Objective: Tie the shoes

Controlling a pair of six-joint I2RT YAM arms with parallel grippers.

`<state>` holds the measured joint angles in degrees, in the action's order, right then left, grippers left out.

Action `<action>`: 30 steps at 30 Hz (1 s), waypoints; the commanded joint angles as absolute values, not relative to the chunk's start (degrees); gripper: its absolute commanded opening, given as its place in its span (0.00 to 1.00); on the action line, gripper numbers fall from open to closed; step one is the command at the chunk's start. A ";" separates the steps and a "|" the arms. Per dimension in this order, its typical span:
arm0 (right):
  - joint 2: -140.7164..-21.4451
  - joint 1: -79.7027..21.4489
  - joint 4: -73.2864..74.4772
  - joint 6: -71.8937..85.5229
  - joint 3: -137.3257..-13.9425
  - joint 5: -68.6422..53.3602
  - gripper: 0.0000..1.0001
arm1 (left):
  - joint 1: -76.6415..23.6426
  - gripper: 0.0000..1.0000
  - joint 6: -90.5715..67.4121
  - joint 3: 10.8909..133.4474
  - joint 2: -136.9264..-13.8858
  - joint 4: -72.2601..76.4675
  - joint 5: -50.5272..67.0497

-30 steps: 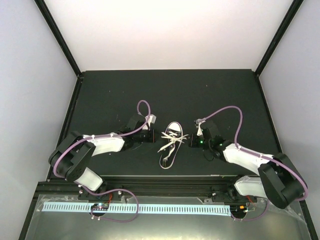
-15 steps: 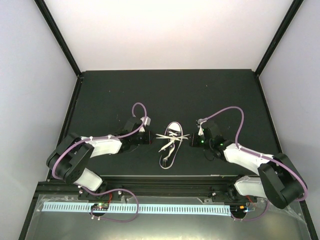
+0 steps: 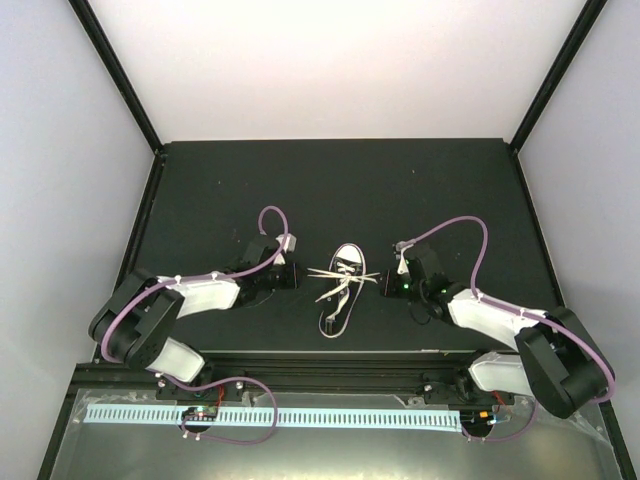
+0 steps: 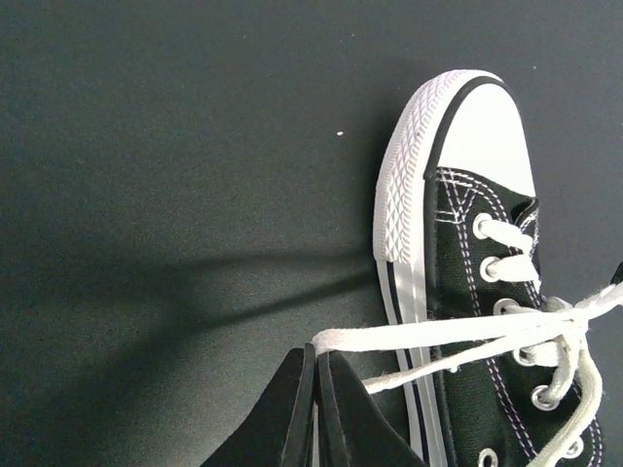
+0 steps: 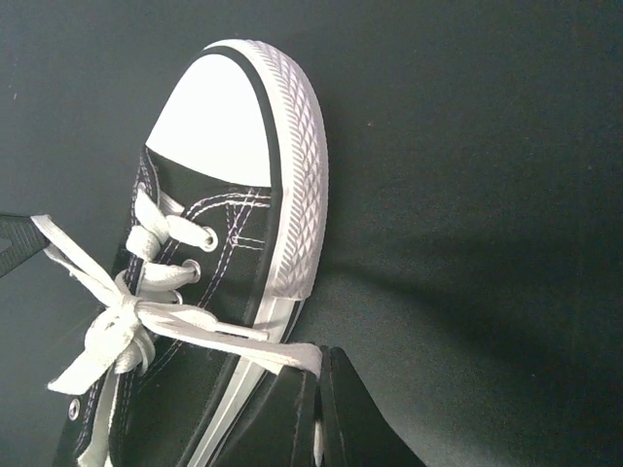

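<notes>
The small black canvas sneaker with white toe cap lies in the middle of the table, toe pointing away from the arms. Its white laces are knotted over the eyelets. My left gripper is shut on a lace loop that runs taut from the knot to the shoe's left. My right gripper is shut on the other lace loop, stretched to the shoe's right. Loose lace ends trail down over the shoe.
The black table top is walled by black posts and pale panels. A metal rail with a white strip runs along the near edge behind the arm bases.
Both grippers have moved outward, away from the shoe, the left one to the left and the right one to the right. The lace loops have drawn out flatter and tighter across the knot.
</notes>
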<state>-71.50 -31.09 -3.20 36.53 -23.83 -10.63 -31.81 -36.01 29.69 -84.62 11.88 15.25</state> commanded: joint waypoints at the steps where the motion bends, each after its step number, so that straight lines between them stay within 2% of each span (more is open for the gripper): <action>1: -69.67 -29.84 -2.77 34.76 -23.57 -10.52 0.02 | -30.05 0.02 -34.11 29.26 -82.54 11.07 13.85; 3: -68.93 -29.93 -1.83 32.29 -24.77 -12.64 0.02 | -30.12 0.03 -32.26 29.70 -81.07 11.62 15.90; 4: -68.69 -29.91 -0.83 31.08 -25.65 -13.14 0.04 | -30.13 0.10 -31.19 30.04 -79.98 11.43 16.17; 6: -68.60 -29.88 1.12 27.84 -27.77 -14.07 0.15 | -29.98 0.35 -28.29 31.13 -77.29 10.10 15.94; 8: -69.07 -29.90 3.55 25.57 -31.06 -14.74 0.43 | -29.88 0.61 -25.50 33.31 -75.17 7.49 15.29; 9: -69.37 -29.89 4.77 24.78 -32.41 -14.72 0.60 | -29.65 0.70 -23.74 34.79 -74.67 5.77 15.40; 10: -69.62 -29.88 6.01 23.99 -33.80 -14.55 0.73 | -29.19 0.74 -22.08 36.76 -74.42 3.54 15.42; 11: -69.83 -29.88 7.35 23.24 -35.24 -14.13 0.81 | -28.54 0.76 -20.89 38.56 -74.30 1.19 15.24; 15: -69.39 -28.51 12.89 19.89 -40.27 -13.11 0.98 | -21.59 0.83 -20.00 40.87 -71.76 -1.27 18.31; 19: -67.93 -22.16 16.58 18.08 -43.64 -11.80 1.00 | -11.27 0.84 -19.89 41.53 -69.91 -3.40 20.62; 23: -67.15 -9.85 17.87 18.32 -45.81 -11.81 1.00 | 0.22 0.84 -22.00 38.45 -67.61 -1.26 19.75; 25: -66.10 -4.93 16.85 19.38 -45.61 -9.32 1.00 | 4.99 0.84 -22.44 35.86 -64.71 0.65 15.22; 30: -60.04 -0.09 5.70 20.94 -38.48 2.45 1.00 | 6.29 0.87 -15.94 27.90 -57.50 9.13 -1.21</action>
<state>-65.08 -1.50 14.17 20.16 -43.35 -7.49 6.13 -20.88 32.27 -62.19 1.65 10.90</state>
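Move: Each shut gripper holds one bow loop taut. From the left hand the bow's knot lies about 11 cm to the right and 2 cm back, roughly level; the white toe cap is some 12 cm right and 5 cm ahead, the heel 7 cm right and 14 cm back. From the right hand the knot is about 9 cm left and level with it fore and aft, the toe cap 9 cm left and 7 cm ahead. Open both grippers wide to let go of the two loops while lifting them clear, then swing them apart, away from the shoe: the left one about 23 cm to its left, the right one some 16 cm to the right. Carry both about 12 cm up and a little forward in all, tipping the fingers upward and turning them outward, left counter-clockwise, right clockwise. ##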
